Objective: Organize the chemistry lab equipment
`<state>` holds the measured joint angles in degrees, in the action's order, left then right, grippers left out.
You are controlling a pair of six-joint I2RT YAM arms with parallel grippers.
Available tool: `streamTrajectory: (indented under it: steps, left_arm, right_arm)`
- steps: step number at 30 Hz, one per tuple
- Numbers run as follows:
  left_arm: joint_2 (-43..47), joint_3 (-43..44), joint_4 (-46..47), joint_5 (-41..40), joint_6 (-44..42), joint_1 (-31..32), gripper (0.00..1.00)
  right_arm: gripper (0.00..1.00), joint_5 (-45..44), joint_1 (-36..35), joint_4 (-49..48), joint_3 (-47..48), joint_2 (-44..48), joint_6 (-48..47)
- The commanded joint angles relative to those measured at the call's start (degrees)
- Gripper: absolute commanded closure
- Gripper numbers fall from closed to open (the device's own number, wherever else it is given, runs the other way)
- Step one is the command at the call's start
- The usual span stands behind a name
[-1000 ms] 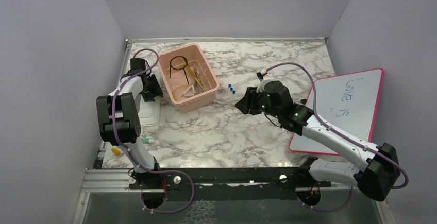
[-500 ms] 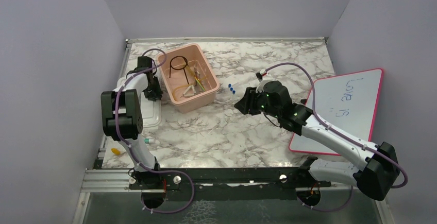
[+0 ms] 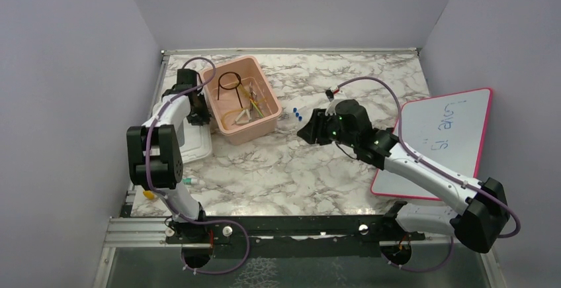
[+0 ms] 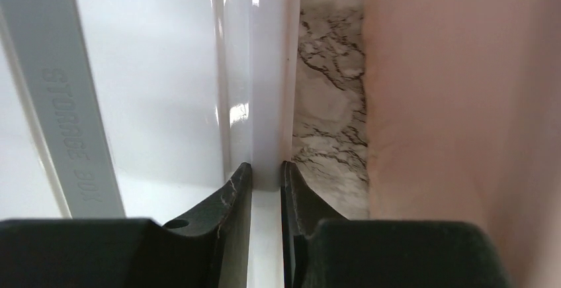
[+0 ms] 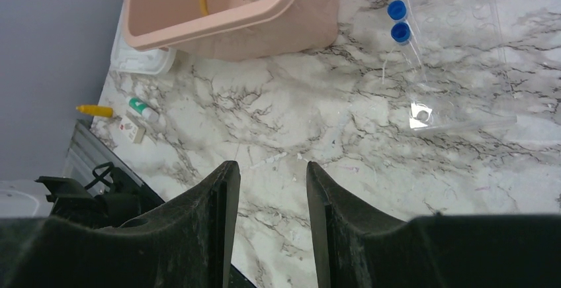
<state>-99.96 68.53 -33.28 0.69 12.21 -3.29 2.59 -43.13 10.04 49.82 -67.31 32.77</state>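
Observation:
The pink tub (image 3: 261, 128) holds the black wire ring (image 3: 229, 81), the tan rubber tube (image 3: 228, 117) and the thin tongs (image 3: 243, 114). My left gripper (image 3: 196, 117) is just left of the tub, shut on the raised rim of the white lid (image 4: 268, 69); the pink tub wall (image 4: 463, 102) stands close on the right of the left gripper (image 4: 266, 172). My right gripper (image 5: 267, 169) hangs open and empty over bare marble. Small blue-capped tubes (image 5: 399, 10) lie ahead of it, right of the tub (image 5: 218, 26), seen from above as blue pieces (image 3: 298, 112).
The pink-framed whiteboard (image 3: 446, 139) leans at the right edge. A clear plastic sleeve (image 5: 456, 49) lies around the tubes. A yellow piece (image 3: 149, 194) and a green-tipped piece (image 3: 188, 181) lie near the front left corner. The white lid (image 3: 196, 144) lies flat left of the tub.
My left gripper has closed on the lid's rim and its arm has shifted slightly toward the back. My right gripper has drifted a little toward the blue pieces, still open.

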Motion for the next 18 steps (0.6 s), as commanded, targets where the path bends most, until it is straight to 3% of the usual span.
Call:
streamTrajectory:
  steps: [1,18]
  left_arm:
    - [8.00,-0.31,0.90,-1.45,0.34,0.19,0.91]
    - [22.77,1.82,0.82,-2.76,3.42,-2.04,0.91]
  right_arm:
    - [0.54,2.55,-0.37,0.42,3.36,-0.52,1.51]
    - [0.55,2.59,-0.37,0.90,4.53,-0.84,3.95]
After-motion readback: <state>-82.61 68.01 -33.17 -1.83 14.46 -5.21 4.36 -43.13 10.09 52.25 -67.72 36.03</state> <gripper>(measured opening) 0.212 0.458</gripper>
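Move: Just right of the left hand, which already pinches the white lid by its right edge, stands the open pink box: its middle is about 14 cm right and 6 cm ahead, at nearly the same height. The blue-capped tubes lie on the table some 34 cm to that hand's right and 3 cm ahead; the green-capped bottle is roughly 21 cm back and 5 cm left. From the empty right hand the box's middle is about 16 cm ahead, 29 cm left and 13 cm lower. Raising the lid almost straight up by about 10 cm, the left hand climbs beside the pink box without closing in on it, its fingers keeping their pinch on the lid's right edge. Meanwhile the wrist tips back some 15 degrees, so the fingers point more forward. The empty right hand rises only about 2 cm and stops, its fingers still apart. ##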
